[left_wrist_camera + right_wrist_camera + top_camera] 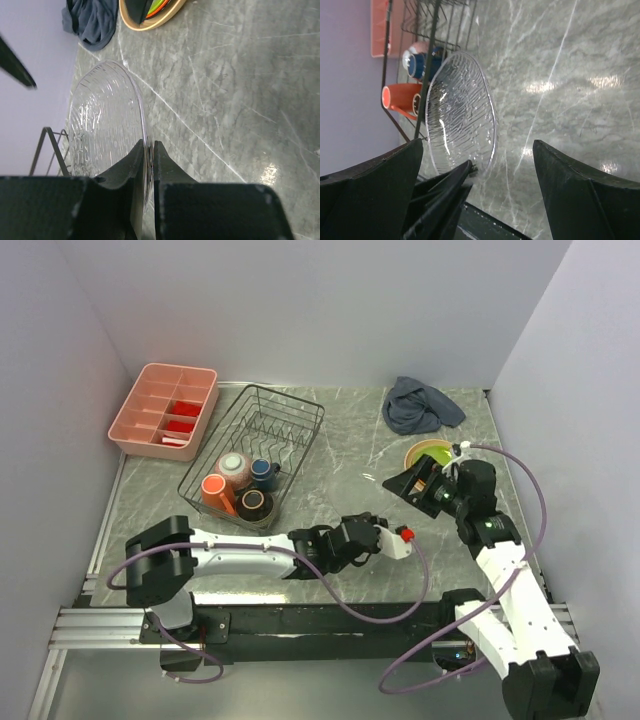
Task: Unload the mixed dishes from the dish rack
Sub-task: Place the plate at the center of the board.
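Note:
The black wire dish rack holds an orange mug, a pinkish bowl, a small dark blue cup and a dark brown bowl. My left gripper is shut on the rim of a clear ribbed glass plate, held nearly flat above the table right of the rack. My right gripper stands open, facing that clear plate without touching it. The large tan-yellow plate lies at the right with the lime green plate on it, just behind the right gripper.
A pink compartment tray with red items sits at the back left beside the rack. A crumpled grey-blue cloth lies at the back right. Pale walls close in the marble table on three sides.

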`<state>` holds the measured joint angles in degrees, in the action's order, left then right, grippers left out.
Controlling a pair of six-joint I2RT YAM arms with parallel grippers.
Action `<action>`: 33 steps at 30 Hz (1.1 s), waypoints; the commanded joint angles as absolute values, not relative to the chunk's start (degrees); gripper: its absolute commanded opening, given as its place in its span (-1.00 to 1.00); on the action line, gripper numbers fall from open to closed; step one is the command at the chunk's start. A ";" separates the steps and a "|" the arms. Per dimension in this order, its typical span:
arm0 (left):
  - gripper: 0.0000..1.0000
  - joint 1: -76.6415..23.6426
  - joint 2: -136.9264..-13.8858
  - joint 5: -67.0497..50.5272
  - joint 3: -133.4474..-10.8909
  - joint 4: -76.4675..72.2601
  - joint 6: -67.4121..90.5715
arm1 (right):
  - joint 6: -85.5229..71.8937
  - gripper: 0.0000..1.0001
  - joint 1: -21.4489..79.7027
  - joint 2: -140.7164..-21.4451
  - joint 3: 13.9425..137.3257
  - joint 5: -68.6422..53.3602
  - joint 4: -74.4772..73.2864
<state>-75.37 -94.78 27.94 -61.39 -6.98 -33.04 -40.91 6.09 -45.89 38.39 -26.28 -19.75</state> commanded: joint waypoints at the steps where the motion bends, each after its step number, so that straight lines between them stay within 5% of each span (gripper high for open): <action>1: -0.98 -77.51 -95.89 30.50 -64.60 -12.04 -36.38 | -41.40 0.94 8.26 -48.60 39.99 -24.44 -20.39; 10: -0.96 -79.45 -97.03 30.41 -65.30 -10.99 -35.86 | -41.84 0.23 11.25 -50.97 38.41 -21.53 -18.55; 18: -0.72 -79.72 -96.59 31.38 -65.57 -9.76 -32.44 | -41.13 -0.69 12.30 -51.86 39.20 -18.81 -19.86; 23: -0.06 -79.54 -94.93 32.52 -63.90 -10.63 -29.53 | -40.70 -0.99 12.30 -51.24 39.81 -17.40 -20.13; 33: 0.99 -74.46 -85.62 31.47 -58.54 -10.46 -18.04 | -38.23 -1.00 10.12 -54.75 43.77 -11.61 -21.62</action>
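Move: The clear plate still hangs by its rim in my left fingers, its middle about 7 cm ahead of that hand and 2 cm to its left, about level. From my wide-open right hand, that middle is some 7 cm to the left, 1 cm ahead and 4 cm lower. From the right hand, the stack of plates sits about 7 cm ahead, 11 cm right and 18 cm down, and the grey towel about 19 cm ahead and 7 cm right on the table. My right hand sinks about 4 cm onto the plate's rim, tipping down slightly as its fingers close from wide open to pinch it. My left hand keeps its hold, easing 2 to 3 cm back and to the right; only once the right has nearly shut does it open wide, let go and start to rise. ##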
